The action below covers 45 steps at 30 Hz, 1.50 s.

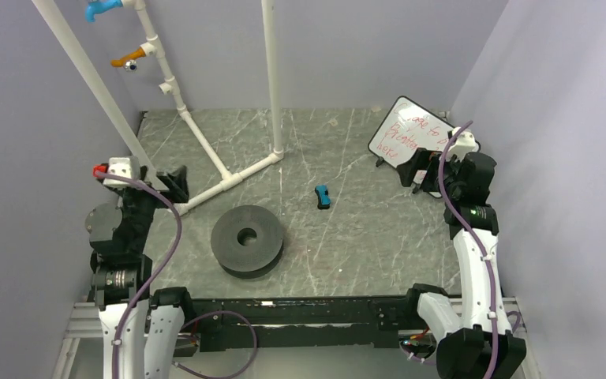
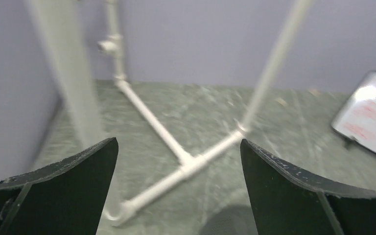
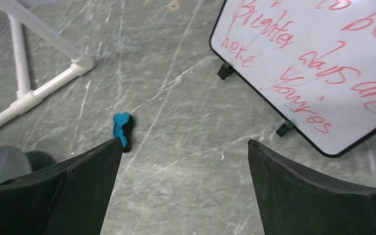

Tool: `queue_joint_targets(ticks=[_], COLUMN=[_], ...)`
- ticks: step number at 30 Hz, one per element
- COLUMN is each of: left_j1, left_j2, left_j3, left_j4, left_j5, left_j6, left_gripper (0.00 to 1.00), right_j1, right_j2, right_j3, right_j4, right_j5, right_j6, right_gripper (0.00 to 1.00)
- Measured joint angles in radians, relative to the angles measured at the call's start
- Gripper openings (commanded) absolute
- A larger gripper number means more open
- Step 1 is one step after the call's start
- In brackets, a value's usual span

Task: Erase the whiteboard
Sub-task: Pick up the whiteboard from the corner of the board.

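Note:
The whiteboard (image 1: 405, 126) stands tilted on small black feet at the back right of the table, covered in red handwriting (image 3: 318, 63); it also shows at the right edge of the left wrist view (image 2: 372, 115). A small blue-and-black eraser block (image 1: 323, 196) lies on the marble near the middle (image 3: 123, 128). My right gripper (image 1: 415, 170) hovers just in front of the board's lower edge, open and empty (image 3: 183, 143). At the far left my left gripper (image 1: 175, 183) is also open, holding nothing (image 2: 178, 141).
A white pipe frame (image 1: 229, 170) runs across the back left of the table, with an upright pole (image 1: 272, 79). A black disc with a centre hole (image 1: 247, 239) sits at the front middle. Purple walls close in on three sides.

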Motion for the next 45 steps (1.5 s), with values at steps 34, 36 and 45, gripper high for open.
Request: queue_joint_targets(ticks=[34,36,45], left_j1=[-0.227,-0.227,-0.227], left_j2=[0.278,0.264,0.249], left_j3=[-0.074,-0.085,-0.100], left_j4=[-0.080,-0.077,-0.074], left_j5=[0.396,0.396,0.394], left_j6=[-0.022,-0.022,-0.022], left_gripper=[0.99,0.99,0.99], right_j1=[-0.384,-0.405,-0.408], right_j2=[0.205,0.201,0.232], right_j3=[0.034,0.032,0.017], right_j4=[-0.133,-0.106,0.020], right_j5=[-0.254,-0.271,-0.317], right_j6=[-0.387,-0.377,-0.343], right_gripper=[1.00,1.00,1.00])
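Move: The whiteboard's near corner lies about 12 cm to the right of the right hand, 4 cm ahead and some 22 cm below; the board's middle is 14 cm beyond that corner and 5 cm left of it. The eraser is about 28 cm left of this hand, 5 cm ahead. From the left hand the eraser lies about 49 cm right, 10 cm ahead and 37 cm down, the black disc 24 cm right and 4 cm back, the pipe tee 17 cm right and 15 cm ahead. The whiteboard's near corner is what the open right hand closes in on: it shifts about 10 cm right, dips some 6 cm on the way and rises slightly, rolling its left side down 20 degrees and mostly back. The open left hand swings right and down, 12 cm each, towards the eraser, turning clockwise about 35 degrees and tipping down, then holds above the table near the black disc. Neither touches anything. ##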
